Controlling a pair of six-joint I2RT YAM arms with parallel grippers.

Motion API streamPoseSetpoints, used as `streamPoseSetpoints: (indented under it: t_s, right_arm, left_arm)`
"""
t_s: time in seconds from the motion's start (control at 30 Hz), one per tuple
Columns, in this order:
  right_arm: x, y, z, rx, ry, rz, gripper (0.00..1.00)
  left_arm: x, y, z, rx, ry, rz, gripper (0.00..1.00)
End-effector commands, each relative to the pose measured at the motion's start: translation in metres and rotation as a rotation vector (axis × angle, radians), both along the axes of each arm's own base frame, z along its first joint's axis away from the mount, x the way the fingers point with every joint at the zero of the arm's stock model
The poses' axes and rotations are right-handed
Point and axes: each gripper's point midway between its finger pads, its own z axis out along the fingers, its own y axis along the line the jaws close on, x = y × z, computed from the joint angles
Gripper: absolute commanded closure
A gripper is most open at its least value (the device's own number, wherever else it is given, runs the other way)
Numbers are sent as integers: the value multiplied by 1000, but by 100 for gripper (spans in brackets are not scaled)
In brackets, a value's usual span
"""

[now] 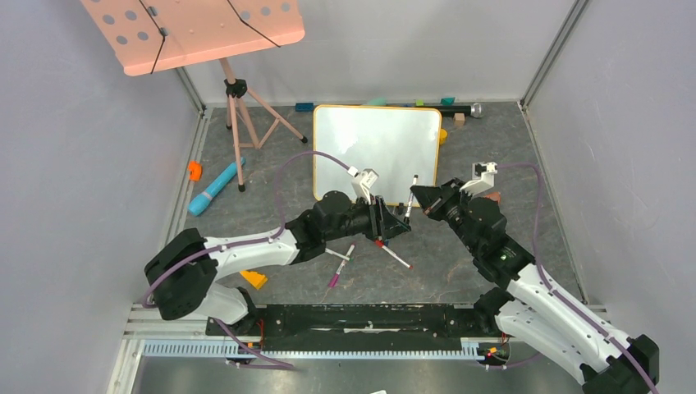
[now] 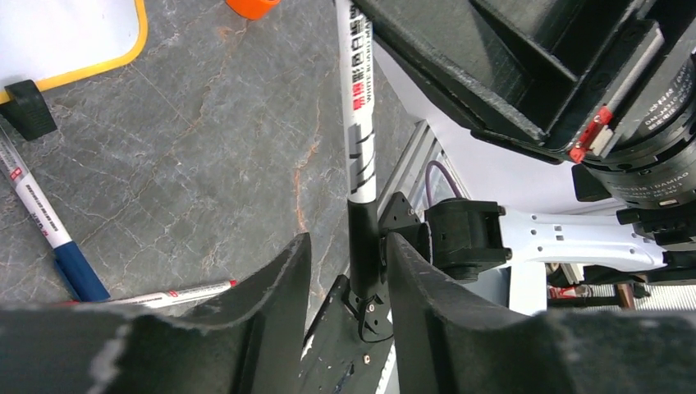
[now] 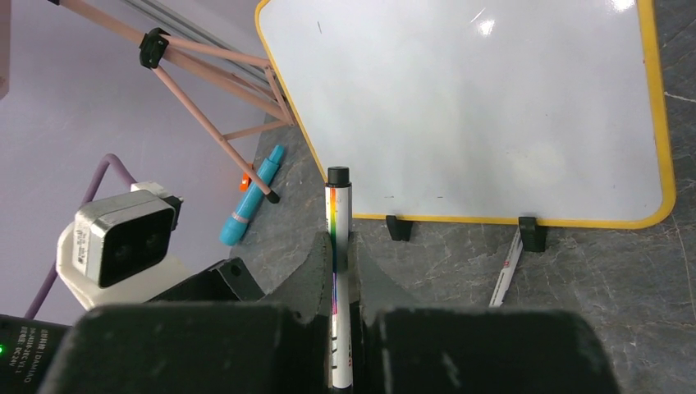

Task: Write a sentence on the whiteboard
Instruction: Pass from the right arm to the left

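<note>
The whiteboard (image 1: 373, 152) (image 3: 476, 107) stands at the back middle on black clip feet, its orange-yellow rim all round. Its face looks blank; no sentence is in view. My right gripper (image 1: 420, 197) (image 3: 341, 242) is shut on a white marker (image 3: 338, 213) that points toward the board. In the left wrist view that marker (image 2: 361, 123) runs down to its black cap (image 2: 364, 246), which sits between the fingers of my left gripper (image 2: 349, 242) (image 1: 394, 223). The right finger touches the cap, and a gap remains on the left side.
A pink music stand (image 1: 197, 29) on a tripod (image 1: 238, 123) is at the back left. A blue cylinder (image 1: 215, 187) and an orange piece (image 1: 194, 170) lie near it. Loose markers (image 1: 341, 263) (image 1: 394, 254) lie under my grippers. Small toys (image 1: 410, 104) line the back wall.
</note>
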Motion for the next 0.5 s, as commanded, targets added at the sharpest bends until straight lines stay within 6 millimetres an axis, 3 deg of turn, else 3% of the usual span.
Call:
streamPoseSetpoints:
  t_s: [0.0,0.07,0.1,0.17,0.2,0.23,0.27,0.33,0.37,0.47]
  right_arm:
    - [-2,-3,10,27,-33,-8,100]
    - [-2,-3,10,22,-37,-6,100]
    - [-2,-3,10,19,-37,-6,100]
    - [-4,-2,11,7,-44,12,99]
    - [-5,-1,12,-3,-46,20,94]
    - [-6,-1,12,-12,-46,25,83]
    - [-7,-1,12,-18,-45,32,63]
    - [-11,2,13,-39,-45,66,16]
    - [-14,3,13,-64,-34,87,5]
    - [-24,11,16,-219,-30,203,2]
  left_arm:
    - [-2,-13,24,-82,-26,-30,61]
    - [-7,-16,26,-96,-47,-68,90]
    - [-9,-17,26,-94,-54,-82,98]
    - [-10,-16,22,-83,-68,-92,98]
    - [-11,-13,20,-73,-80,-92,98]
    - [-11,-11,19,-66,-96,-92,98]
    - [-12,-8,18,-57,-109,-92,98]
    - [-15,-2,17,-26,-151,-105,98]
    - [-17,2,16,3,-173,-118,98]
    - [-23,22,6,135,-231,-146,98]
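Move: The black marker stands cap-down in the right hand's shut fingers. Its cap is already between the left hand's half-open fingertips, about 1 cm ahead and 1 cm right of that hand. About 17 cm below the left hand, the red marker is some 1 cm back; the blue marker is about 6 cm ahead and 1 cm left. From the right hand, the cap is some 6 cm back, 2 cm left and 4 cm lower. Almost in place, drifting back only about 1 cm, the left hand shuts its fingers on the black marker's cap and pinches it, turning roughly 5 degrees clockwise. Only then do the right fingers spread fully and let go of the body, that hand easing about 1 cm back and slightly down. ##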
